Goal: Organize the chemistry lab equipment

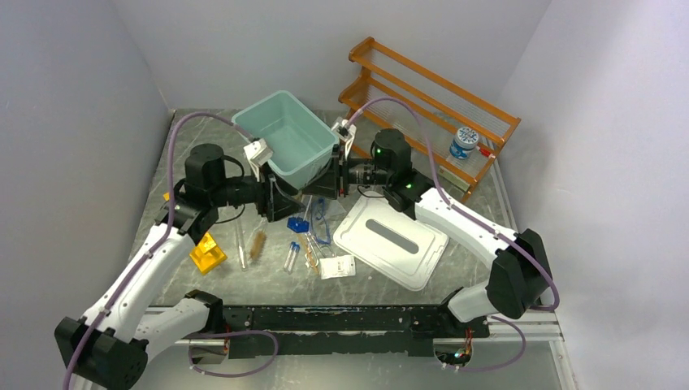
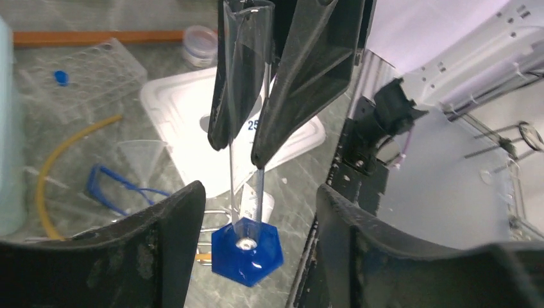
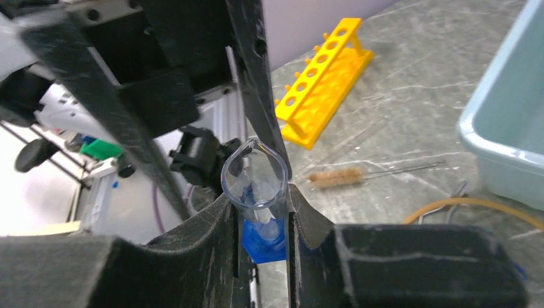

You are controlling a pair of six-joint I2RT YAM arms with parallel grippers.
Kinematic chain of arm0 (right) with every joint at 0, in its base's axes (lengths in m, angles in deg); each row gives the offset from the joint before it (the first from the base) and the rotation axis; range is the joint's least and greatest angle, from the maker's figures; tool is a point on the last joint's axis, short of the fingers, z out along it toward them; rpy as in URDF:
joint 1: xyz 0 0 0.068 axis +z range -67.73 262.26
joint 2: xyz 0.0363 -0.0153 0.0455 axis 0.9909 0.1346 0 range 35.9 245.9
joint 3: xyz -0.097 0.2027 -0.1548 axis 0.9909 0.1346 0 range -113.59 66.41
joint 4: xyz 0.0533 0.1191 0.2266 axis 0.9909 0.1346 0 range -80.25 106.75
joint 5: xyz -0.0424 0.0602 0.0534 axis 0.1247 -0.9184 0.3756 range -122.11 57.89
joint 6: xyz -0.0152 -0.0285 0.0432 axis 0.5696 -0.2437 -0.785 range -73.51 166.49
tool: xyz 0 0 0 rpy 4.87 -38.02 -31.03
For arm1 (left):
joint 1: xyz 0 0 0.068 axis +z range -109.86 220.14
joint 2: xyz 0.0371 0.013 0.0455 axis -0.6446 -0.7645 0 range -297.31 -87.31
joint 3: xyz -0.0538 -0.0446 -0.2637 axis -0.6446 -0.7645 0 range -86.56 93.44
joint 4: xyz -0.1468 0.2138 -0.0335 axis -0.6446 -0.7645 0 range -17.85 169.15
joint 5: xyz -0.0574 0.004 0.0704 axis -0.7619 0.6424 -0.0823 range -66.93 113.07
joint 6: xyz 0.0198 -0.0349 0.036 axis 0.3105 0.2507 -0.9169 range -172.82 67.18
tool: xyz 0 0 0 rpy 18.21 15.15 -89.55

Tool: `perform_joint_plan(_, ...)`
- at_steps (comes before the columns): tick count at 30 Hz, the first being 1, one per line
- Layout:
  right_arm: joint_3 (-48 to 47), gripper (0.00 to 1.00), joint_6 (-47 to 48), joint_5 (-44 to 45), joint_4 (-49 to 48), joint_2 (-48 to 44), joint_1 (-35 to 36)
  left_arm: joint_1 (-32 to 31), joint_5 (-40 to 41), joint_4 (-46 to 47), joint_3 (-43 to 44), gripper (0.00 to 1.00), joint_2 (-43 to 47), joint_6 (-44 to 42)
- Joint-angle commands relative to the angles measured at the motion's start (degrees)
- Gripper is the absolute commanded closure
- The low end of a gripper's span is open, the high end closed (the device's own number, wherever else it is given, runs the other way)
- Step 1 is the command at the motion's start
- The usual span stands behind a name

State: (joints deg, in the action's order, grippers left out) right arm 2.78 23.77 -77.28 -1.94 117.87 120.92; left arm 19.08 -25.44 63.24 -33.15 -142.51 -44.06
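Note:
A clear measuring cylinder [image 3: 255, 174] with a blue hexagonal base [image 2: 247, 251] hangs upright above the table. My right gripper [image 3: 260, 200] is shut on its upper part, seen in the top view at the right gripper [image 1: 327, 184]. My left gripper [image 2: 260, 196] is open, its fingers on either side of the blue base without touching it. On the table lie the yellow test-tube rack [image 1: 207, 253], a brush [image 1: 257, 242], blue-framed goggles [image 2: 115, 189], amber tubing [image 2: 58, 160] and blue-capped vials [image 1: 291, 256].
A teal bin [image 1: 288, 134] stands just behind both grippers. A white lid [image 1: 390, 240] lies to the right of centre. The orange shelf [image 1: 431, 97] at the back right carries a small jar [image 1: 463, 142]. A clear funnel [image 2: 144, 157] rests near the goggles.

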Motion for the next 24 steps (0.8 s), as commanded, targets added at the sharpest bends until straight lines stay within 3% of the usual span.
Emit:
perform_joint_plan(1, -1.84, 0.81, -2.75, -7.59, -1.06, 0.06, -0.25, -1.76, -10.63, 4.7, -1.58, 0.41, -2.91, -0.59)
perform_joint_plan(8, -2.44, 0.81, -4.09, -11.13, -2.47, 0.83, -0.21, -3.44, -12.4, 7.63, -2.95, 0.6, -3.62, 1.5)
perform_joint_plan(14, -1.67, 0.77, -6.42, -9.76, -5.17, 0.58, -0.23, -3.55, -9.54, 8.92, -3.84, 0.95, -3.7, 3.33)
perform_joint_plan(16, -1.86, 0.67, -7.09, -8.13, -5.02, 0.4, -0.3, -3.55, -6.91, 7.93, -2.78, 0.95, -4.45, 3.12)
perform_joint_plan(20, -3.27, 0.24, -6.91, 1.67, -1.64, -0.51, -1.79, -3.55, 1.79, 7.37, -0.79, 0.95, -6.27, 4.8)
perform_joint_plan(22, -2.94, 0.12, -7.22, 8.43, -1.37, -2.12, -3.42, -3.51, 6.28, 9.25, -0.21, 0.95, -7.52, 7.38)
perform_joint_plan(24, -1.78, 0.07, -7.93, 12.76, -3.26, -3.66, -5.69, -3.34, 11.11, 10.82, 1.01, 0.95, -9.17, 9.95)
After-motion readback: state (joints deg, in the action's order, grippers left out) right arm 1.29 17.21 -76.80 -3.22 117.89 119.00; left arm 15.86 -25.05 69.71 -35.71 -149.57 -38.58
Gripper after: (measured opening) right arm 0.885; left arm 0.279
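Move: My right hand already holds the graduated cylinder upright by its upper-middle part, with the cylinder's middle about 2 cm below that hand. From my open left hand, the cylinder's middle lies some 3 cm to the right, 1 cm ahead and 2 cm up. From the left hand, the capped test tubes lie roughly 2 cm ahead, 3 cm left; the blue goggles 10 cm ahead, 4 cm right, both some 28 cm below; the teal bin's middle is about 25 cm ahead, 4 cm left, 22 cm below. I bring my left hand about 2 cm each right, back and down around the lower tube and shut its fingers just above the blue base, while my right hand, still gripping higher up, draws the cylinder back about 3 cm. Then my right fingers open wide and let go, and both hands swing 3 to 4 cm forward, the left sinking a little with the cylinder, the right rising slightly. ##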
